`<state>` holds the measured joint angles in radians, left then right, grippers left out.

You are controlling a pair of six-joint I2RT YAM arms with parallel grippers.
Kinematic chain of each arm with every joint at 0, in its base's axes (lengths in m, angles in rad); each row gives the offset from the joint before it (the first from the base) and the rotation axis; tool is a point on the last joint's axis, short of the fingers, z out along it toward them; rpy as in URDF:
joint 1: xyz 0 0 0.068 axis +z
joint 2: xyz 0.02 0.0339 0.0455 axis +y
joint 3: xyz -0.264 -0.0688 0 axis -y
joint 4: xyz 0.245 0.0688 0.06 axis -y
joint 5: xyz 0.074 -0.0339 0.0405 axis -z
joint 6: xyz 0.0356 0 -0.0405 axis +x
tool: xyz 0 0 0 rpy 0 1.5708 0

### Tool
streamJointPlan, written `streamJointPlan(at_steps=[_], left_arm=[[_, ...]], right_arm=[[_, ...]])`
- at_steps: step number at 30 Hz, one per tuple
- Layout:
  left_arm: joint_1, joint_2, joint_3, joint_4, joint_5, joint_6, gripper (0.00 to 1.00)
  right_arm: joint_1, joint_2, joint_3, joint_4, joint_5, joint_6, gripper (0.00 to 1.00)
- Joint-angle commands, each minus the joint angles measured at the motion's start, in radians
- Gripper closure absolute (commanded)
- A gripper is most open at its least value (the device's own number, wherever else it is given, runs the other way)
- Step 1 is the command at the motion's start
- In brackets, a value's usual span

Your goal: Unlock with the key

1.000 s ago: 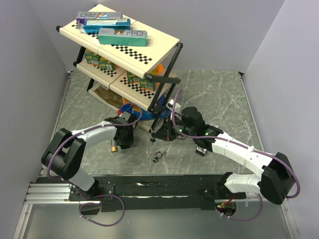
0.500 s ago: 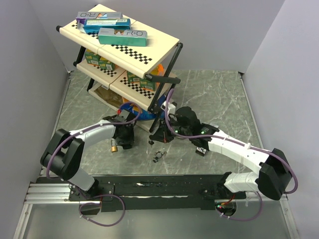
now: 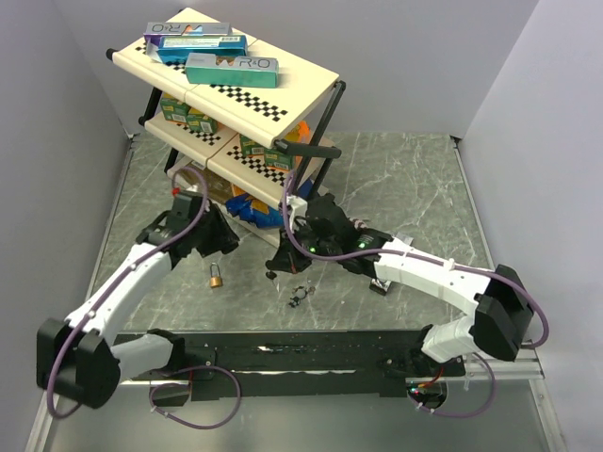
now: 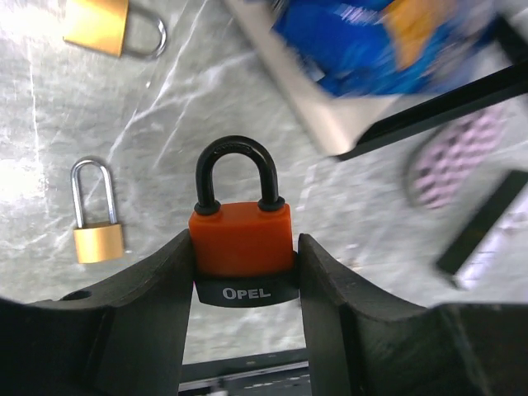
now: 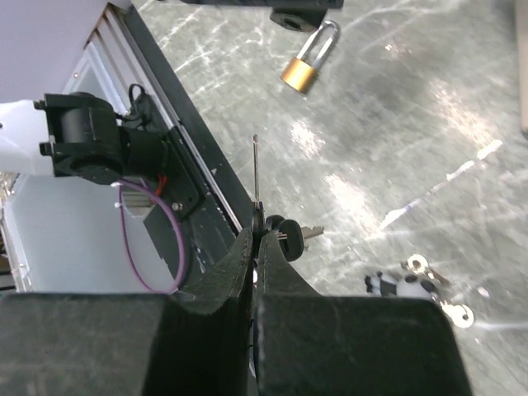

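Note:
An orange padlock (image 4: 242, 239) with a black shackle and a black base marked OPEL sits upright between the fingers of my left gripper (image 4: 243, 260), which is shut on its body. From above, that left gripper (image 3: 213, 240) hovers by the rack's foot, its padlock hidden. My right gripper (image 5: 257, 239) is shut on the head of a key (image 5: 255, 169), whose thin blade points straight out past the fingertips. A second black-headed key (image 5: 290, 233) hangs beside it. In the top view the right gripper (image 3: 281, 260) is right of the left one, a gap between them.
A brass padlock (image 3: 216, 279) lies on the marble table near the left gripper; the left wrist view shows two brass padlocks (image 4: 97, 235) (image 4: 103, 21). Loose keys (image 3: 300, 297) lie at front centre. A tiered rack (image 3: 226, 85) with boxes stands at the back left.
My left gripper has swung back and to the left, toward the rack. The right gripper has moved left with the key, nearer the left one.

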<state>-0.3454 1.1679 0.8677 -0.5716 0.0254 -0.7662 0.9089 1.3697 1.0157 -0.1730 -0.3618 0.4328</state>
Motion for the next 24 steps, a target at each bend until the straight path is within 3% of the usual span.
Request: streamJointPlan(at_steps=[1, 7, 24], left_arm=[[0.051, -0.111, 0.008, 0.026, 0.099, -0.093, 0.99], [0.091, -0.169, -0.032, 0.078, 0.243, -0.182, 0.99], [0.094, -0.175, -0.044, 0.098, 0.283, -0.185, 0.99]], right_arm=[[0.022, 0.043, 0.087, 0.013, -0.008, 0.026, 1.00], [0.038, 0.103, 0.129, 0.041, -0.071, 0.063, 1.00], [0.039, 0.250, 0.265, -0.051, -0.138, 0.104, 1.00]])
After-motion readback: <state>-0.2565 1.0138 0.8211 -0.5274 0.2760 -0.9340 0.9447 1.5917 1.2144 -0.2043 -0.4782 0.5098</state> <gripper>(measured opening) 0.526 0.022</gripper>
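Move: The orange padlock, already in the left hand, is about 12 cm left of the right hand, 3 cm ahead and some 5 cm lower. From the left hand, the right hand's key lies roughly 10 cm right, 4 cm back and 4 cm up. On the table, the brass padlock lies 5 cm left of the left hand, 4 cm back and 12 cm down; the key ring is about 5 cm right of the right hand, 4 cm back, 18 cm below. Left lifts the orange padlock 4.5 cm, rolling it; right brings the key about 5 cm left towards it. ##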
